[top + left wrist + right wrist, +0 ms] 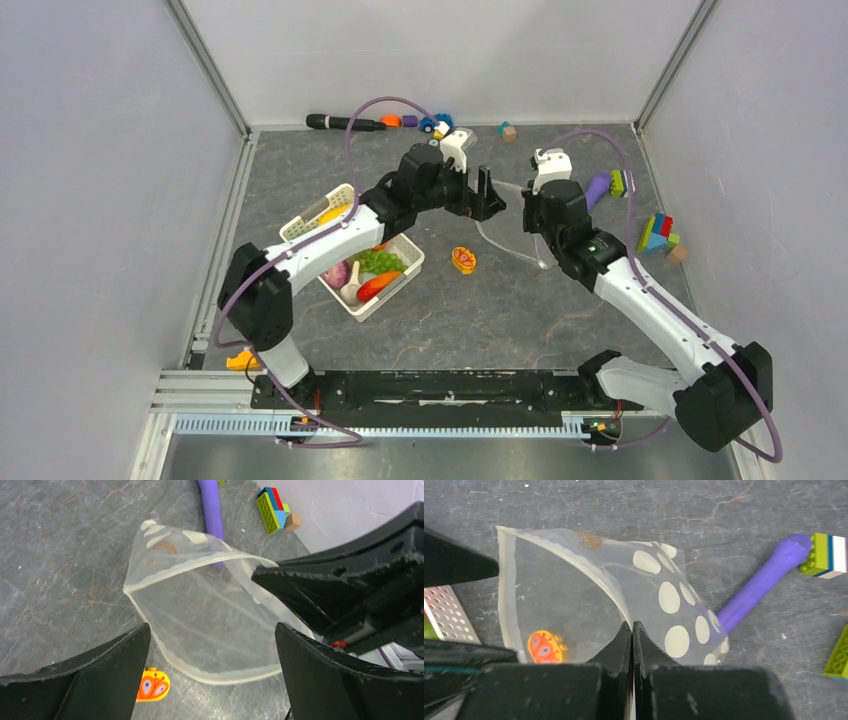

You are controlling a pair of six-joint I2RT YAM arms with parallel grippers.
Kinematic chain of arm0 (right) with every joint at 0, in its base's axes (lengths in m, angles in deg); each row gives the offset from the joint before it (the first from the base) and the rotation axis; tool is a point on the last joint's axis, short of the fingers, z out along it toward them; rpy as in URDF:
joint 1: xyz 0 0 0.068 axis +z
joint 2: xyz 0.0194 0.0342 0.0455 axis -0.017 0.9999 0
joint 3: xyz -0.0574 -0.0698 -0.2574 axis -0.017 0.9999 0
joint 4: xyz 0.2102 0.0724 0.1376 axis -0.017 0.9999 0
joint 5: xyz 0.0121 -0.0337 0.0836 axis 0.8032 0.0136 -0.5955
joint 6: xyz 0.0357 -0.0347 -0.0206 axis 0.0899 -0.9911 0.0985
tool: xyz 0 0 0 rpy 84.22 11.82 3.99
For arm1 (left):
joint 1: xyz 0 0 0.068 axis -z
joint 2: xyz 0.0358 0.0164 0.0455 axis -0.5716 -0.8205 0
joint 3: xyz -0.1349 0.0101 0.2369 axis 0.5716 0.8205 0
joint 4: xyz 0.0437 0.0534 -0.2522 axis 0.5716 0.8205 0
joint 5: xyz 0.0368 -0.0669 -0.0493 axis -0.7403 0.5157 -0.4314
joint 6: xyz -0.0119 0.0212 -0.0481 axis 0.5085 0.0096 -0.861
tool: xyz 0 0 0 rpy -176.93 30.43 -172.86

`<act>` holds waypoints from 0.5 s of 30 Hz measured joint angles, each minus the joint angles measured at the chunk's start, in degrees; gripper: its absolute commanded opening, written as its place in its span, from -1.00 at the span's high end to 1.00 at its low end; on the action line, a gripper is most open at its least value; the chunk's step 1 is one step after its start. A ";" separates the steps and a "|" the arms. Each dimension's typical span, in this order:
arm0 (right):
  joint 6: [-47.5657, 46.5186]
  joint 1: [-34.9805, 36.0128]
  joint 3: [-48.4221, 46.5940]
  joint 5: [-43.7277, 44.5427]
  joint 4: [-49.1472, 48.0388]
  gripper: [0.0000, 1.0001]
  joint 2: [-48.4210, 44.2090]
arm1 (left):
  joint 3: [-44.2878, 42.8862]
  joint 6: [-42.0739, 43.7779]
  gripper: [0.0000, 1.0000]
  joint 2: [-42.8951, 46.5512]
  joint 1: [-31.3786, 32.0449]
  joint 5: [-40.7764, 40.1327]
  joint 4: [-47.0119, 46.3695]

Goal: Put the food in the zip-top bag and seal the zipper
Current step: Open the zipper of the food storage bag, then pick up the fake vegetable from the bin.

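The clear zip-top bag (507, 238) with white dots lies between the two arms, its mouth held wide. My right gripper (631, 625) is shut on the bag's (574, 590) rim, near the zipper (220, 679) strip. My left gripper (211, 630) hangs open just above the bag mouth (210, 610), nothing between its fingers. A yellow-orange butterfly-print toy (463, 260) lies on the table beside the bag. More food, green grapes (378, 261), a red chili (378, 285) and a purple onion (336, 274), sits in the white basket (408, 244).
A purple rod-like object (598, 187) lies right behind the bag, with coloured blocks (655, 235) further right. A black pen-like object (340, 122) and small toys (435, 124) lie along the back wall. Grey walls close in three sides.
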 measured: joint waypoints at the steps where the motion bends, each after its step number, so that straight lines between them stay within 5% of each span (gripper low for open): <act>1: 0.63 0.00 0.04 -0.46 -0.39 1.00 0.55 | 0.66 0.00 -0.99 0.68 0.00 -0.26 0.07; 7: 4.81 0.00 3.61 -2.43 -6.91 1.00 1.07 | 9.07 0.00 -0.99 10.71 0.00 -6.54 2.82; 15: 10.29 0.00 10.01 -3.17 -14.21 1.00 1.27 | 18.80 -1.92 -0.99 26.27 -0.28 -26.91 12.48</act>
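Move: The food basket's middle lies about 28 cm left of the left hand, 10 cm back and 20 cm below; its orange pumpkin is 25 cm left and 7 cm back. The bag's open mouth is beside this hand, some 4 cm right, 4 cm back and slightly lower; the butterfly toy lies 4 cm left, 13 cm back on the table. From the right hand, already holding the bag lip, the basket is 36 cm left, 9 cm back and 19 cm below. Swinging away from the gaping bag mouth, the left hand, already wide open and empty, goes some 14 cm left and a little back towards the food basket, staying level, its wrist turning about 25 degrees counter-clockwise. Meanwhile the right hand keeps the lip pinched, lowers the bag by 3 to 4 cm, shifts it slightly left and rolls so its left side rises. ##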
